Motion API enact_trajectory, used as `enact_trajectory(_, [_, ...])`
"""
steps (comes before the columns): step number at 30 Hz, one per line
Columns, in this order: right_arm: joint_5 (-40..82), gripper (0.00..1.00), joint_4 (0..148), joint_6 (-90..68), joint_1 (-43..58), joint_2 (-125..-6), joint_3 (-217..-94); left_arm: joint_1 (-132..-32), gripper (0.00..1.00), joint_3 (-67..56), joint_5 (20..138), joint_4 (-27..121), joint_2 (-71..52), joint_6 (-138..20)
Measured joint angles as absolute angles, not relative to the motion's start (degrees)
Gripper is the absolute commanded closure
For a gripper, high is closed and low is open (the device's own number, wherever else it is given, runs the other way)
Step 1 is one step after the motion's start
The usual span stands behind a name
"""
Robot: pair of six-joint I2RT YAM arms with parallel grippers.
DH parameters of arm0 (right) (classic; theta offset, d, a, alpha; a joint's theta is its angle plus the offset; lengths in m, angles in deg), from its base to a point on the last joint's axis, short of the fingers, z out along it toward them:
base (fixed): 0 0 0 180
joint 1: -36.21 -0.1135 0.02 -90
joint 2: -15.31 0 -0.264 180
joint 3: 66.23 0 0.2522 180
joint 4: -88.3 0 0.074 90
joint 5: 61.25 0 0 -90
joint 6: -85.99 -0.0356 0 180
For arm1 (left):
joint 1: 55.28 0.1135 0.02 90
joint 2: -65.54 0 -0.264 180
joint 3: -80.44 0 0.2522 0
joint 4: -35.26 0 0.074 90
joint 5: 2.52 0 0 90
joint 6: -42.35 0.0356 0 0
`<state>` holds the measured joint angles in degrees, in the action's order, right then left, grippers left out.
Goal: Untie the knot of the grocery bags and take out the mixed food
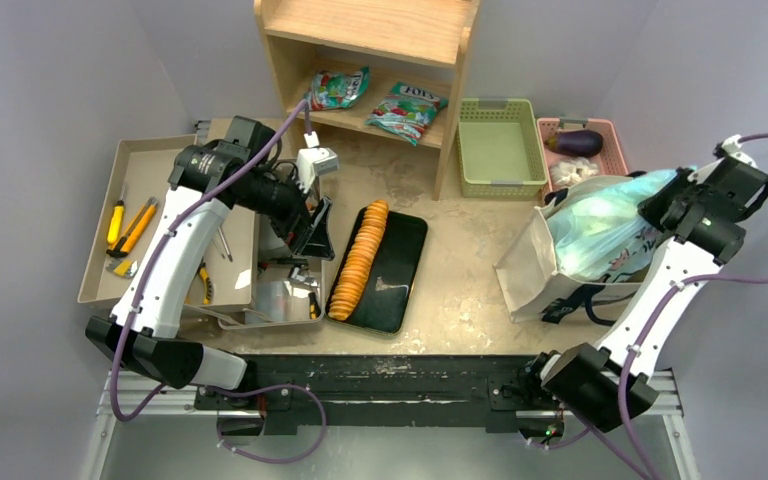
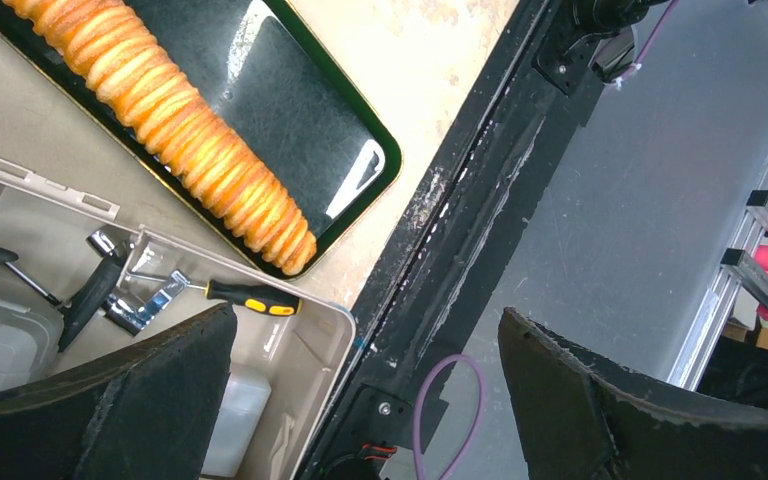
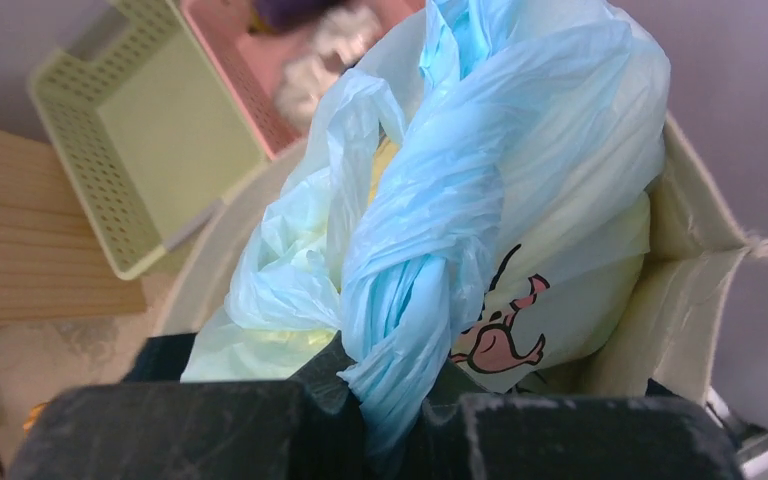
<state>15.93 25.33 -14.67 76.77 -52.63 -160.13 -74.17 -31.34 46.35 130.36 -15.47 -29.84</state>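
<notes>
The light-blue plastic grocery bag (image 1: 600, 222) with a pink cartoon print (image 3: 500, 335) sits inside the cream canvas tote (image 1: 522, 272) at the right of the table. Its handles are twisted into a knotted strand (image 3: 425, 270). My right gripper (image 3: 400, 410) is shut on the lower end of that strand, from above the tote (image 3: 690, 300). The mixed food is hidden inside the plastic; only a yellowish tint shows through. My left gripper (image 2: 365, 315) is open and holds nothing, over the corner of the tool box (image 2: 305, 345) at the table's near edge.
A black tray (image 1: 400, 270) with a long, ridged golden-brown bread loaf lies mid-table. Tool boxes (image 1: 140, 190) sit at the left. At the back are a wooden shelf (image 1: 380, 40) with snack packets, a green basket (image 1: 500, 150) and a pink basket (image 1: 610, 150).
</notes>
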Motion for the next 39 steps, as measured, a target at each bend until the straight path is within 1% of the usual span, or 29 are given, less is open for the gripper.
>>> enact_trajectory(8, [7.97,1.00,29.09,-18.25,76.74,-48.88,-172.22,-74.17,0.00,-30.91,46.35,129.51,-15.43,-30.26])
enact_trajectory(15, [-1.80,1.00,38.32,-26.73,76.72,-51.34,-181.42,-74.17,0.00,-30.60,45.55,125.70,-14.25,-37.38])
enact_trajectory(18, [-6.02,1.00,43.54,-31.12,76.63,-53.77,-185.51,-74.04,0.00,-26.01,43.78,119.23,-9.81,-42.17])
enact_trajectory(21, [-10.50,1.00,50.01,-36.50,75.39,-56.35,-188.90,-73.76,0.00,-16.41,42.49,109.86,-0.96,-47.50])
enact_trajectory(23, [-12.14,1.00,52.43,-38.27,72.98,-58.12,-191.41,-73.60,0.00,-11.58,42.66,105.33,4.55,-50.32])
enact_trajectory(26, [-13.36,1.00,53.59,-38.42,64.92,-60.92,-195.34,-72.77,0.00,-8.39,42.75,100.94,9.25,-54.19])
enact_trajectory(28, [-14.32,1.00,52.96,-37.27,57.79,-62.45,-196.98,-70.68,0.00,-7.96,41.61,98.45,9.70,-56.57])
enact_trajectory(33, [-14.71,1.00,48.76,-33.16,44.02,-65.09,-197.42,-64.64,0.00,-3.48,39.45,93.31,9.66,-62.32])
enact_trajectory(37, [-13.51,1.00,43.41,-28.85,34.71,-66.58,-196.87,-64.07,0.00,-2.01,39.23,92.76,10.82,-63.35])
enact_trajectory(39, [-12.11,1.00,41.90,-26.03,30.93,-65.81,-193.75,-64.03,0.00,-1.95,39.23,92.79,12.13,-63.00])
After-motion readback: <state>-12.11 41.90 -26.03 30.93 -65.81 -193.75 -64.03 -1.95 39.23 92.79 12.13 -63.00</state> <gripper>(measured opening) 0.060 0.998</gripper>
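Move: The right hand already pinches the grocery bag by its blue twist, its bulk inside the tote, whose middle is about 7 cm to the left, 3 cm back and 18 cm lower. Bare tabletop, the place ahead, is roughly 33 cm left, level fore-and-aft, 28 cm below; the green basket is 27 cm left and 23 cm out, the black tray 53 cm left and 3 cm back. From the open left hand that bare tabletop is some 33 cm right, 8 cm farther out. Straight up first, the right hand hauls the grocery bag about 30 cm out of the tote, then sweeps it some 30 cm left over the bare tabletop, easing forward and sinking about 8 cm, fingers tipping up and swinging counter-clockwise, grip kept. The empty left hand, still wide open, rises about 3 cm and turns some 30 degrees, its fingers coming nearer level. ##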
